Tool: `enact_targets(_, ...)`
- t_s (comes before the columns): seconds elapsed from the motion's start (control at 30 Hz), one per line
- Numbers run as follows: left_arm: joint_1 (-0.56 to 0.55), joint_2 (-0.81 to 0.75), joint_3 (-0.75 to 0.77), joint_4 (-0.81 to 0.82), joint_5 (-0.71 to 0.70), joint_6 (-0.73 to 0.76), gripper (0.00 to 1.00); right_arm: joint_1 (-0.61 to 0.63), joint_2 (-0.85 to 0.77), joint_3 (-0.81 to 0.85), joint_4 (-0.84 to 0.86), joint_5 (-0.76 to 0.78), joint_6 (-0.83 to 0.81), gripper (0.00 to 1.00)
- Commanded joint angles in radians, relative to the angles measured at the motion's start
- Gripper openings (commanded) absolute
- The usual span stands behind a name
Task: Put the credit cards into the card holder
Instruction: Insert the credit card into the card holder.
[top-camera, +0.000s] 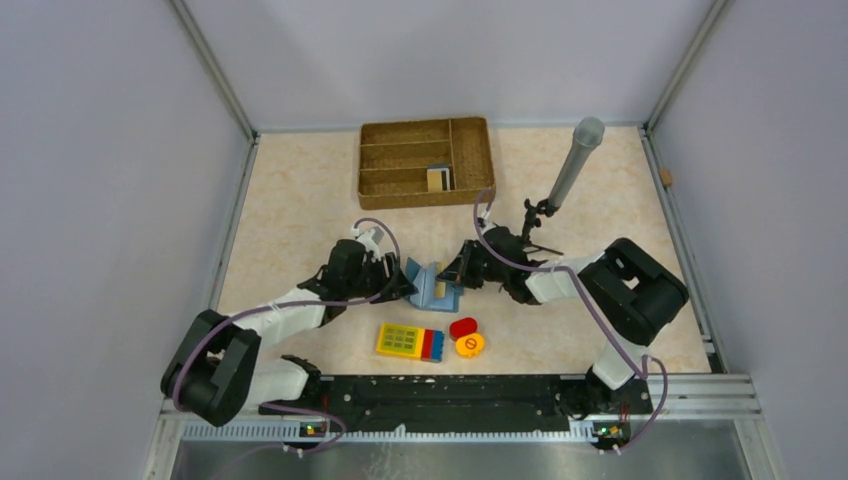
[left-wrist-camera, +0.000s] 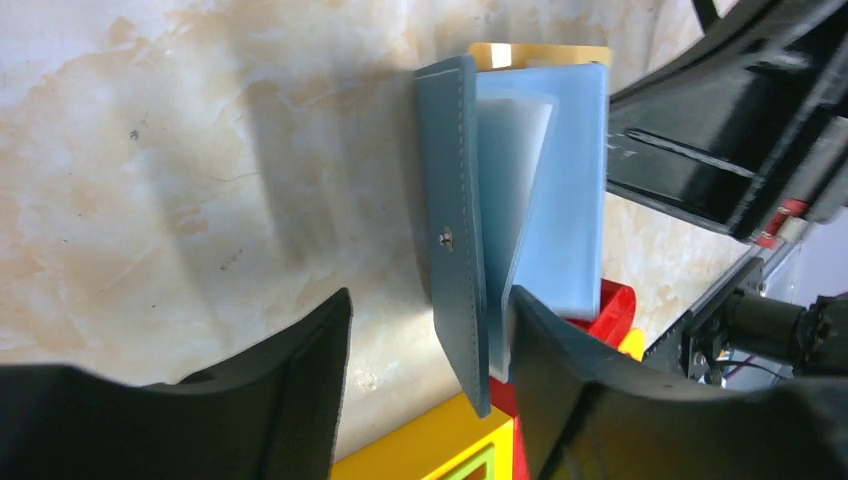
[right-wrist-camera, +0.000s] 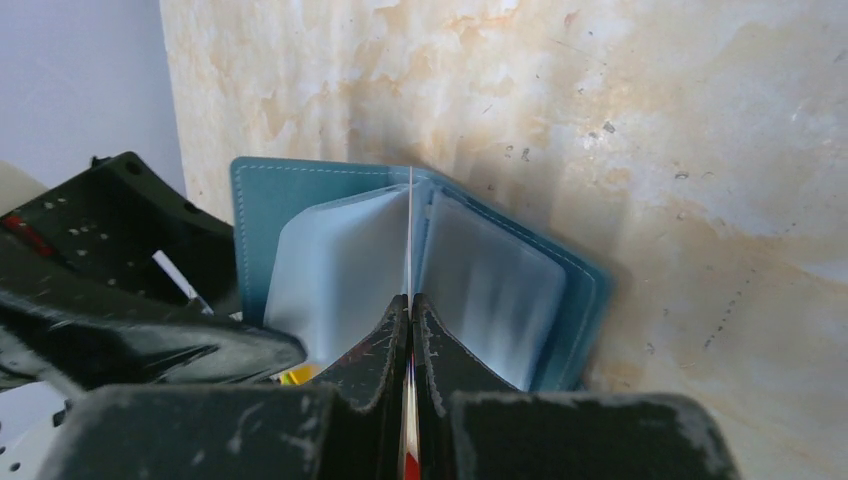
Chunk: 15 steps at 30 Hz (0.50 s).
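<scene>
The teal card holder (top-camera: 430, 286) stands open on the table between my two grippers. My left gripper (left-wrist-camera: 430, 300) is open; the holder's outer cover (left-wrist-camera: 455, 260) stands between its fingers, close against the right one and apart from the left. My right gripper (right-wrist-camera: 411, 300) is shut on a thin credit card (right-wrist-camera: 410, 235), seen edge-on, whose far end reaches in between the holder's pale blue pockets (right-wrist-camera: 335, 265). A tan-yellow card (left-wrist-camera: 540, 52) pokes out beyond the holder's far edge. Other cards (top-camera: 438, 178) lie in the wicker tray.
The brown wicker divided tray (top-camera: 400, 160) sits at the back. A yellow keypad block (top-camera: 408, 342), a red piece (top-camera: 462, 327) and an orange disc (top-camera: 470, 345) lie just in front of the holder. A grey tube (top-camera: 576, 160) stands at the right rear.
</scene>
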Motion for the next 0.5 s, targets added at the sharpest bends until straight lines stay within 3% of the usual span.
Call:
enact_targets(0.0, 0.008, -0.080, -0.015, 0.026, 0.029, 0.020, 0.63, 0.009, 0.018, 0.040, 0.025, 0.013, -0.008, 0.00)
enact_targets(0.27, 0.007, -0.090, 0.028, -0.016, 0.061, 0.046, 0.83, 0.031, -0.038, 0.065, 0.009, 0.010, -0.017, 0.00)
enact_targets(0.47, 0.008, -0.063, 0.050, -0.018, 0.073, 0.050, 0.87, 0.052, -0.071, 0.096, -0.043, 0.025, -0.043, 0.00)
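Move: The card holder lies open just under the right hand, which grips a gold card on edge: its middle is about 2 cm back, 1 cm left and 3 cm down. From the left hand the holder's middle is some 4 cm right, level fore and aft and 3 cm down, its raised cover between the fingers. The yellow toy lies about 11 cm back and 1 cm left of the left hand; the red block is 10 cm back and 5 cm right of the right hand, both some 4 cm lower. Upward by about 2 cm goes the left hand, its fingers spreading from half open to nearly wide, astride the holder's raised cover. The right hand keeps its shut pinch on the gold card; after a slight dip at the holder it carries the card roughly 1.5 cm left, towards the left hand, and rises a little over 1 cm, its wrist barely turning. ##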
